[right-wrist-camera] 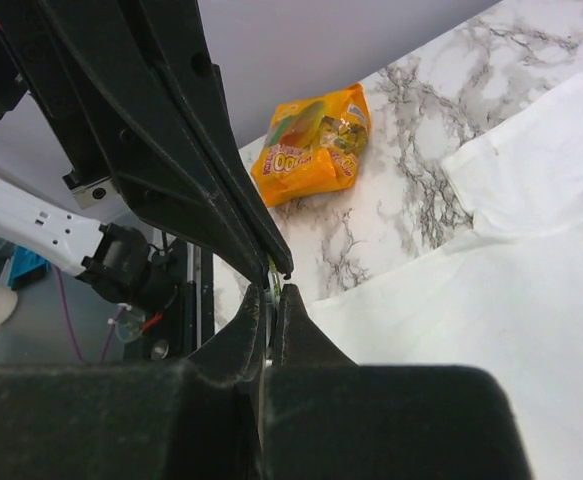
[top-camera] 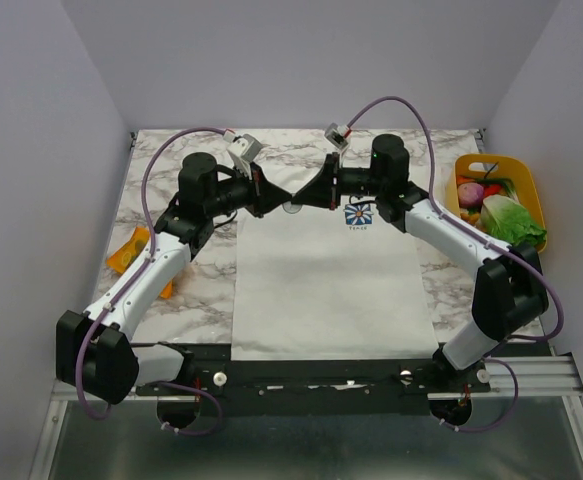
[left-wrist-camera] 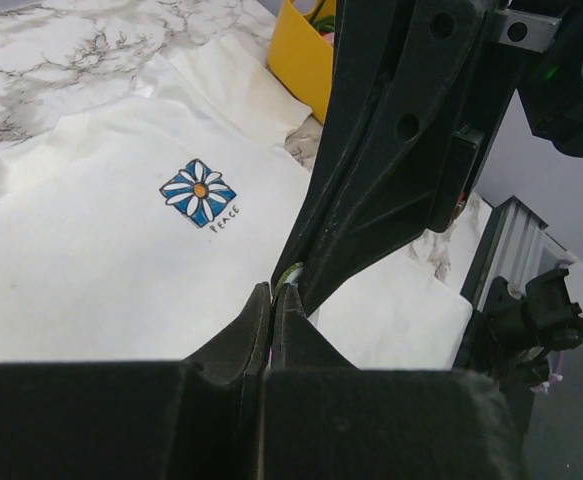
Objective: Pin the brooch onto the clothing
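Note:
The white T-shirt (top-camera: 321, 280) lies flat on the marble table, with its blue flower print (top-camera: 358, 214) on the chest. The print also shows in the left wrist view (left-wrist-camera: 199, 192). My left gripper (top-camera: 288, 201) and right gripper (top-camera: 300, 199) meet tip to tip high above the shirt, left of the print. The brooch shows as a round, pale disc at the tips of the left gripper (left-wrist-camera: 273, 292), on the brooch (left-wrist-camera: 289, 272), and of the right gripper (right-wrist-camera: 274, 292), on the brooch (right-wrist-camera: 274, 270). Both grippers look shut on it; most of it is in view from above.
A yellow basket (top-camera: 526, 178) with lettuce (top-camera: 514, 222) and other vegetables stands at the right edge. An orange snack bag (top-camera: 136, 250) lies left of the shirt, also in the right wrist view (right-wrist-camera: 311, 145). A metal rail (top-camera: 541, 375) runs along the front right.

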{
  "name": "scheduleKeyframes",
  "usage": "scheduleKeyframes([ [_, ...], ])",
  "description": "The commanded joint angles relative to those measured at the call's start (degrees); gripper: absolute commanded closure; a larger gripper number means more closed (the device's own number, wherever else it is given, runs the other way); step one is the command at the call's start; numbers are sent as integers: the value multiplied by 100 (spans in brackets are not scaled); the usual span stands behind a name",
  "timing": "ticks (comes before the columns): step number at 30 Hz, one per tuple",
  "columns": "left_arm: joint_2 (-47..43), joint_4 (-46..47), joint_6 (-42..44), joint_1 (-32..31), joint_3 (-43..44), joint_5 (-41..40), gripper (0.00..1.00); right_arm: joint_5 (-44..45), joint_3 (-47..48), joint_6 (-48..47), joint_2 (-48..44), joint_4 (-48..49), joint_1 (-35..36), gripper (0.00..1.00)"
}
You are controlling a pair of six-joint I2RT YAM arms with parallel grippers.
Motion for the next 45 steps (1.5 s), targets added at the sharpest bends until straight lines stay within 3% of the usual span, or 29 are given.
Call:
scheduleKeyframes([
  [1, -108, -50, -14, -32, 206, -82, 100, 127, -82, -520, -42, -329, 5, 84],
  [4, -125, -94, 3, -32, 215, -108, 100, 117, -91, -634, -86, -373, 5, 48],
  [7, -117, -138, 29, -32, 224, -143, 100, 47, -326, -653, -287, -146, -4, 24],
  [10, -117, -173, 47, -32, 233, -205, 100, 65, -565, -503, -507, 312, -30, 12],
  [25, -152, -270, 39, -59, 268, -433, 100, 433, -346, -291, -411, 137, -65, 12],
  [30, -169, -437, -357, -129, 417, -1179, 100, 1609, -354, -853, -648, -591, -39, 12],
  [35, -73, -1096, -1015, -454, 847, -2954, 100, 3504, -469, -1512, -973, -874, 373, 12],
  [41, -38, -1043, -1964, -463, 865, -3316, 100, 5799, -513, -2655, -1053, -778, 1463, 13],
  [45, -46, -885, -2263, -463, 795, -3273, 100, 6760, -776, -3174, -1097, -95, 2017, 19],
])
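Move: The brooch sits between both grippers' fingertips, about 1 cm to the right of the left hand and 1 cm to the left of the right hand, 1 cm below both. From the left hand, the clothing's middle lies level ahead, some 10 cm right and 25 cm below; its daisy print is about 13 cm ahead, 17 cm right and just as far down. Keep the brooch pinched in the left gripper and open the right fingers wide to let go of its edge, easing them back and right a centimetre or so. Then lift the left hand forward, up and a little left, about 5 cm, turning some 25 degrees counter-clockwise, while the right swings forward some 4 cm, then back leftward, turning clockwise and tipping its fingers down. ##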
